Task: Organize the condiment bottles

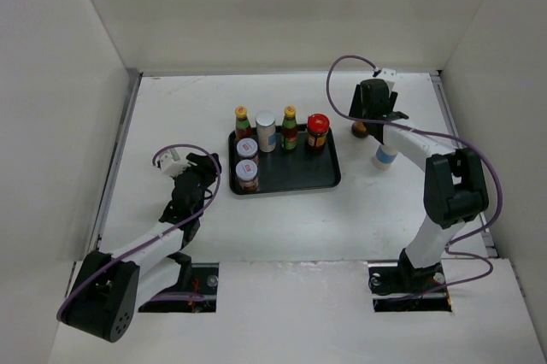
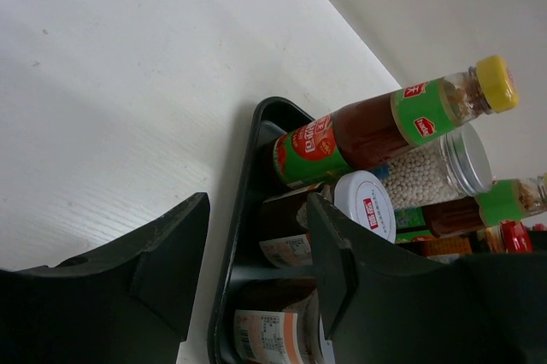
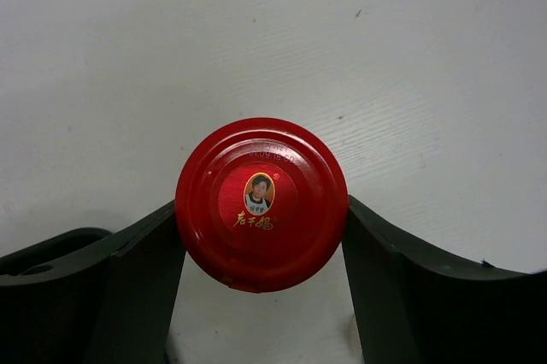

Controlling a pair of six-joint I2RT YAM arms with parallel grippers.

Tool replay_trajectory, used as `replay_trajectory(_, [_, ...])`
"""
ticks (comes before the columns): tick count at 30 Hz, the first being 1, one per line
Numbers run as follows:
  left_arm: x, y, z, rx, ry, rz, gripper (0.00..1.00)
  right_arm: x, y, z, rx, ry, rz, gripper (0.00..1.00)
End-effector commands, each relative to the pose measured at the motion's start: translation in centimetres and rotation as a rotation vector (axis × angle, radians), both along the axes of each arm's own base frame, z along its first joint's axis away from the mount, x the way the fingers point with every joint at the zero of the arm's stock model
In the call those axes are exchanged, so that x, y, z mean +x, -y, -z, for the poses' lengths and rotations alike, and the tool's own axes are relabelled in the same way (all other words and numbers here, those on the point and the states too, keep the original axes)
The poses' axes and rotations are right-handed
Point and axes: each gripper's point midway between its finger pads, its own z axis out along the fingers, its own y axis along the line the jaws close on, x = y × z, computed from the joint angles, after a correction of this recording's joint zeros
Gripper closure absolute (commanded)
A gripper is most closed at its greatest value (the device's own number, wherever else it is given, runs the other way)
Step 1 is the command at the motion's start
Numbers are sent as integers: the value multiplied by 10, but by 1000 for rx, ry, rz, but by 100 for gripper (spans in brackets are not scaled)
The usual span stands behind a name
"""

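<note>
On the black tray [image 1: 299,178] stand two yellow-capped bottles [image 1: 242,122] [image 1: 290,127], a grey-capped cylinder [image 1: 267,131], a red-capped jar [image 1: 318,132] and two white-lidded jars [image 1: 247,149] [image 1: 247,176]. Right of the tray, my right gripper [image 1: 367,120] reaches down over another jar [image 1: 360,132] on the table. In the right wrist view its red lid [image 3: 261,202] fills the gap, and both fingers [image 3: 145,270] press against its sides. My left gripper [image 1: 205,174] hovers left of the tray, open and holding nothing; its view shows the tray corner [image 2: 256,137] and the near jars [image 2: 363,206].
A white bottle with a blue band [image 1: 385,156] stands on the table under my right forearm. White walls enclose the table on three sides. Bare tabletop lies left of the tray and in front of it.
</note>
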Motion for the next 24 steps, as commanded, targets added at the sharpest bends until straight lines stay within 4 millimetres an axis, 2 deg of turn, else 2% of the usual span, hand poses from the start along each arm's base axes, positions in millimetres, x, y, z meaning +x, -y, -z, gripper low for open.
replay_trajectory(1, [4, -1, -19, -14, 67, -8, 52, 14, -3, -44, 55, 133, 9, 37])
replay_trajectory(7, [5, 1, -16, -15, 56, -1, 52, 5, -8, -102, 103, 329, -14, 41])
replay_trajectory(11, [4, 0, -18, -12, 64, -6, 52, -15, -23, -132, 119, 392, -54, 41])
replay_trajectory(15, [4, -1, -18, -19, 65, -6, 52, -41, -44, -133, 132, 398, -102, 41])
replay_trajectory(21, [4, 1, -17, -19, 60, -1, 52, -82, -71, -114, 107, 343, -179, 41])
replay_trajectory(24, [4, 1, -17, -17, 61, -4, 52, -101, -97, -104, 111, 317, -251, 41])
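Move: The right hand already grips the red-lidded jar standing on the table. The free spot at the tray's right end lies about 13 cm back and 14 cm to its left, some 8 cm below. The red-lidded jar already in the tray is about 15 cm left and 4 cm back, the soy sauce bottle roughly 23 cm left and 5 cm back, the white canister 7 cm right and 11 cm back. From the idle left hand the spot is some 32 cm right, level ahead. The right hand keeps its grip on the jar, lifts it off the table and, while still rising to about 7 cm, draws it back some 10 cm and then also left some 8 cm, away from its old place beyond the white canister and towards the free right end of the tray. On the way the wrist tips up about 10 degrees and turns roughly 15 degrees counter-clockwise, and at the end the hand starts to sink by a centimetre over the tray's right edge. ##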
